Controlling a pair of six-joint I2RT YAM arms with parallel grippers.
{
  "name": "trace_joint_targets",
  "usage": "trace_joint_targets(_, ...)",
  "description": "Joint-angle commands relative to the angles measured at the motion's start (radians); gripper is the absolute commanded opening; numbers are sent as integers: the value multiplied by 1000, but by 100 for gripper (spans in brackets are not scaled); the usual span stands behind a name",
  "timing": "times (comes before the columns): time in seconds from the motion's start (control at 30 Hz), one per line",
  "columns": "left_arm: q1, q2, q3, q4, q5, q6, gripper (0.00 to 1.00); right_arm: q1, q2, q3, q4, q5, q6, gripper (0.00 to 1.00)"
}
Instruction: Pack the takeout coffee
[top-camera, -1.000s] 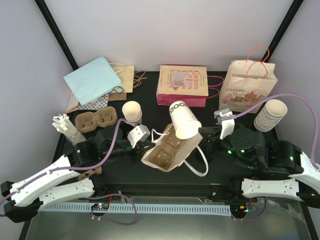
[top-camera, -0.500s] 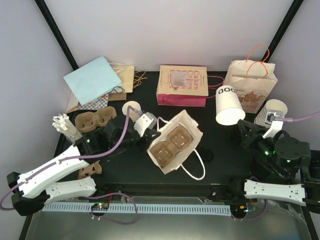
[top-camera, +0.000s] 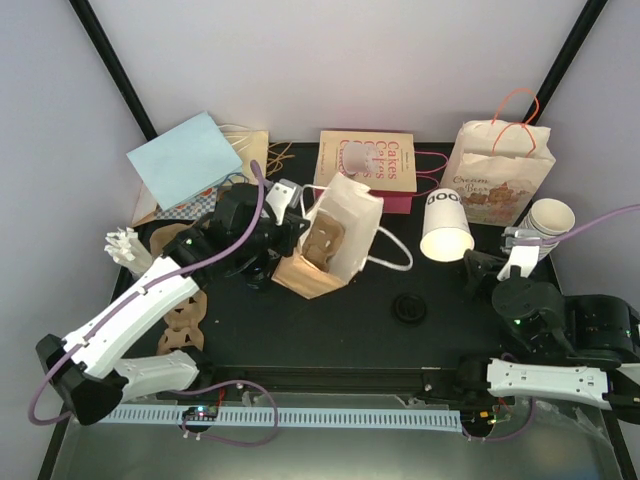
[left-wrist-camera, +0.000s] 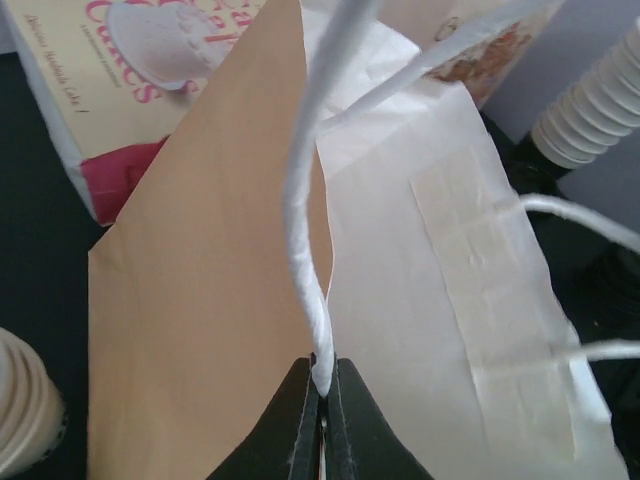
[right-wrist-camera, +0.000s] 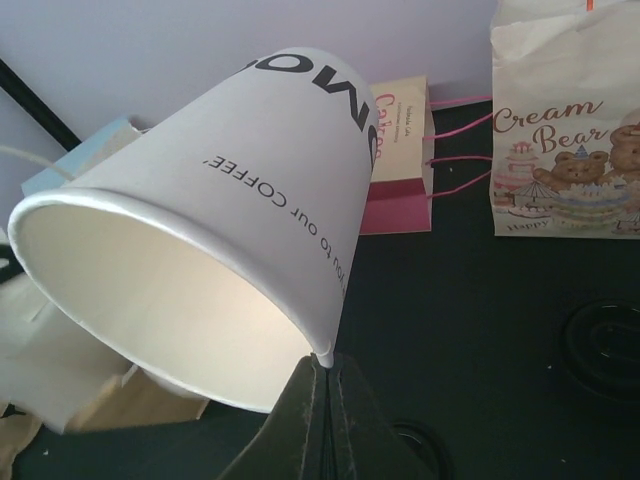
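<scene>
The takeout coffee cup (top-camera: 445, 225) is a white paper cup with black print, tilted with its open mouth facing down and toward the camera. My right gripper (top-camera: 470, 262) is shut on its rolled rim (right-wrist-camera: 322, 355), and the cup (right-wrist-camera: 220, 240) hangs in the air. The round black lid (top-camera: 408, 306) lies on the black table below it. My left gripper (left-wrist-camera: 323, 385) is shut on the white cord handle (left-wrist-camera: 305, 200) of a paper bag (top-camera: 335, 245). The bag stands tipped at centre left, and a brown pulp carrier (top-camera: 321, 243) shows inside it.
A pink "Cakes" bag (top-camera: 365, 165) and a "Cream Bear" bag (top-camera: 497, 175) stand at the back. A blue bag (top-camera: 185, 160) lies back left. A stack of cups (top-camera: 545, 222) stands at the right. Spare carriers (top-camera: 185, 312) and white cutlery (top-camera: 125, 245) lie at the left.
My left gripper has pulled the bag back by its handle. My right gripper has carried the cup out from over the bag to the right.
</scene>
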Motion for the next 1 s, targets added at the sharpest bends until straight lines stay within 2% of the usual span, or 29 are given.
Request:
trace_joint_targets(0.0, 70, 45, 69, 11, 64, 22, 2, -3, -4, -24, 21, 28, 9, 1)
trace_joint_targets(0.17, 143, 95, 78, 21, 110, 35, 2, -3, 64, -52, 53, -68, -33, 1)
trace_joint_targets(0.4, 232, 124, 90, 29, 144, 55, 2, -4, 187, -49, 97, -300, -80, 1)
trace_joint_targets(0.6, 283, 142, 107, 25, 154, 78, 1, -4, 238, -54, 85, -396, -75, 1)
trace_joint_targets(0.7, 313, 156, 112, 30, 168, 81, 2, -4, 254, -53, 64, -403, -50, 1)
trace_joint_targets(0.77, 325, 173, 116, 33, 177, 85, 2, -3, 247, -49, 29, -355, -10, 1)
trace_joint_targets(0.87, 335, 205, 127, 31, 195, 89, 2, -3, 205, -35, -11, -278, 45, 1)
trace_joint_targets(0.97, 338, 220, 132, 29, 200, 97, 1, -3, 140, -26, 14, -258, 25, 1)
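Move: The left hand holds the paper bag by its near-left rim and handle. The clear table spot the bag is taken to lies about 8 cm ahead, 1 cm right and 24 cm below; the paper cup stack is 9 cm ahead and 12 cm left, the black lid stack level and some 14 cm left, both about 20 cm down. From the right hand, pinching an empty cup, the flat black lid lies 1 cm ahead, 6 cm left, 27 cm below; the bag 11 cm ahead, 27 cm left, 13 cm down. Still pinching the bag's rim and handle, the left hand draws the bag forward some 9 cm and left 5 to 6, sinking slightly, towards the cup stack. The right hand keeps the cup by its rim and swings it left about 10 cm while lowering 7, tipping its fingers down some 15 degrees and turning counter-clockwise, then eases back right a little, over the lid. ##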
